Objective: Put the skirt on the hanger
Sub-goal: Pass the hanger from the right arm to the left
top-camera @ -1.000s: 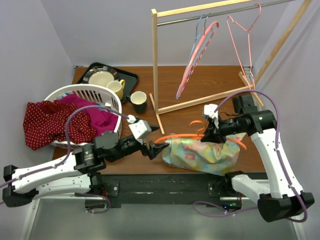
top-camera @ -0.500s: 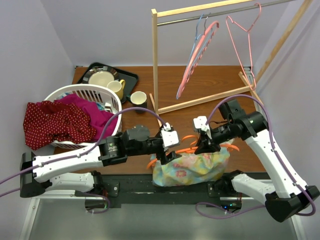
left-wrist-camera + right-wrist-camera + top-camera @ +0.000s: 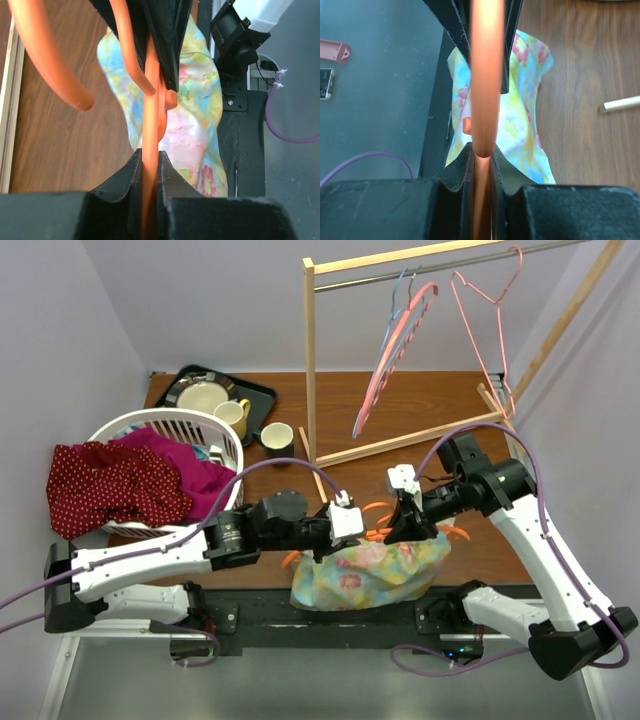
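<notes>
The floral skirt [image 3: 365, 572] hangs from an orange hanger [image 3: 374, 534] over the table's front edge. My left gripper [image 3: 345, 538] is shut on the hanger's bar from the left, and my right gripper [image 3: 402, 525] is shut on it from the right, a short way apart. In the left wrist view the orange hanger [image 3: 149, 100] runs straight out of my shut left gripper [image 3: 149, 159], with the skirt [image 3: 200, 125] below it. The right wrist view shows my right gripper [image 3: 482, 156] clamped on the hanger [image 3: 486, 75] above the skirt [image 3: 527, 120].
A wooden clothes rack [image 3: 310, 360] with pink wire hangers [image 3: 395, 350] stands at the back. A white laundry basket [image 3: 222, 426] with red and magenta clothes sits at left. Behind it are a black tray [image 3: 256, 392], a yellow mug [image 3: 235, 415] and a dark mug [image 3: 277, 442].
My left arm swung in from the left and its gripper shut on the hanger. Hanger and skirt shifted left and toward the front edge with the right gripper.
</notes>
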Motion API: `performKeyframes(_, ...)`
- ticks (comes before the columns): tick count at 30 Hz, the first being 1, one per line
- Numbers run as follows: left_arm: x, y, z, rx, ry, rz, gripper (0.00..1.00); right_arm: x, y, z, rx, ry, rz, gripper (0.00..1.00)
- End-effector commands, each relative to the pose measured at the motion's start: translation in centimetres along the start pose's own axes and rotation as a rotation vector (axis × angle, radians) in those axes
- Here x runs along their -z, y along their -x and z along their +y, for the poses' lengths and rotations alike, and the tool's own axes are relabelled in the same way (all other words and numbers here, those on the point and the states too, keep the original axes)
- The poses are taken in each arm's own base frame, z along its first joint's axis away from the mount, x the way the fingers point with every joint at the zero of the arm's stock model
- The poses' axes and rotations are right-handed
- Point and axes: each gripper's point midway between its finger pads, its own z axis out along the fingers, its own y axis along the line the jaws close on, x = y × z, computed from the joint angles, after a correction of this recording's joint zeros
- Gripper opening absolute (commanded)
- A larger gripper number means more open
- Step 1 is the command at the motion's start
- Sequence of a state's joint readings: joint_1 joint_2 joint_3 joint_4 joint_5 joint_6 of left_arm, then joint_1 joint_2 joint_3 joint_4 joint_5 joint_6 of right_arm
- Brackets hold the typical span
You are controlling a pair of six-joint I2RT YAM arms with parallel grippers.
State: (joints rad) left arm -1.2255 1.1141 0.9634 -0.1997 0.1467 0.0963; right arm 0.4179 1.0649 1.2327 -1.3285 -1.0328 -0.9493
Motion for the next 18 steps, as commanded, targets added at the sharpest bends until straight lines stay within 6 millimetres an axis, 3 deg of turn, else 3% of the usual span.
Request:
performKeyframes(1,0.4,0.9,0.2,-0.014,0.006,0.016,0.0,0.2,2.3,0.8,0.06,0.027,-0.088,0.0)
performKeyframes(2,0.7,0.8,0.3,-0.015,0.017,0.016,0.0,0.2,2.2,0.9,0.06,0.027,-0.087,0.0)
performKeyframes(3,1.9,1.6,0.9,-0.022,0.051,-0.017,0.0,0.2,2.1,1.0,0.062,0.025,-0.087,0.06)
performKeyframes(5,2.9,1.1,1.2,-0.03,0.085,-0.034,0.0,0.2,1.9,1.1,0.047,0.019,-0.082,0.3)
performKeyframes(6,4.1,1.0,1.4,-0.034,0.106,-0.057,0.0,0.4,1.9,1.2,0.045,0.014,-0.078,0.54)
performKeyframes(9,6.2,1.1,1.5,-0.068,0.127,-0.075,0.0,1.3,2.8,0.9,0.034,-0.044,-0.053,0.83)
performKeyframes(14,8.3,-0.2,2.0,-0.094,0.155,-0.001,0.0,4.0,6.4,-0.3,0.106,-0.182,-0.042,0.91)
performKeyframes(18,10.8,1.1,2.5,-0.116,0.199,-0.029,0.0,5.6,5.0,-3.4,0.133,-0.327,0.071,0.91)
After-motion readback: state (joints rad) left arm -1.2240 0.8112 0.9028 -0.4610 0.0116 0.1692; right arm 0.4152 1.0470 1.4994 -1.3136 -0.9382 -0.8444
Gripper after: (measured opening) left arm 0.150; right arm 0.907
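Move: Both hands already pinch the orange hanger near its neck, which lies about 3 cm right of the left hand, level with it, and some 2 cm left of the right hand. The skirt hangs beneath: its middle is about 5 cm back, 2 cm right and 10 cm below the left hand, and 5 cm back, 3 cm left and 10 cm below the right. The rack's near leg end is some 4 cm ahead, 5 cm left and 20 cm below the left hand. Left hand, still pinching the hanger, carries it about 8 cm left; the right lets go, rising 7 cm. ##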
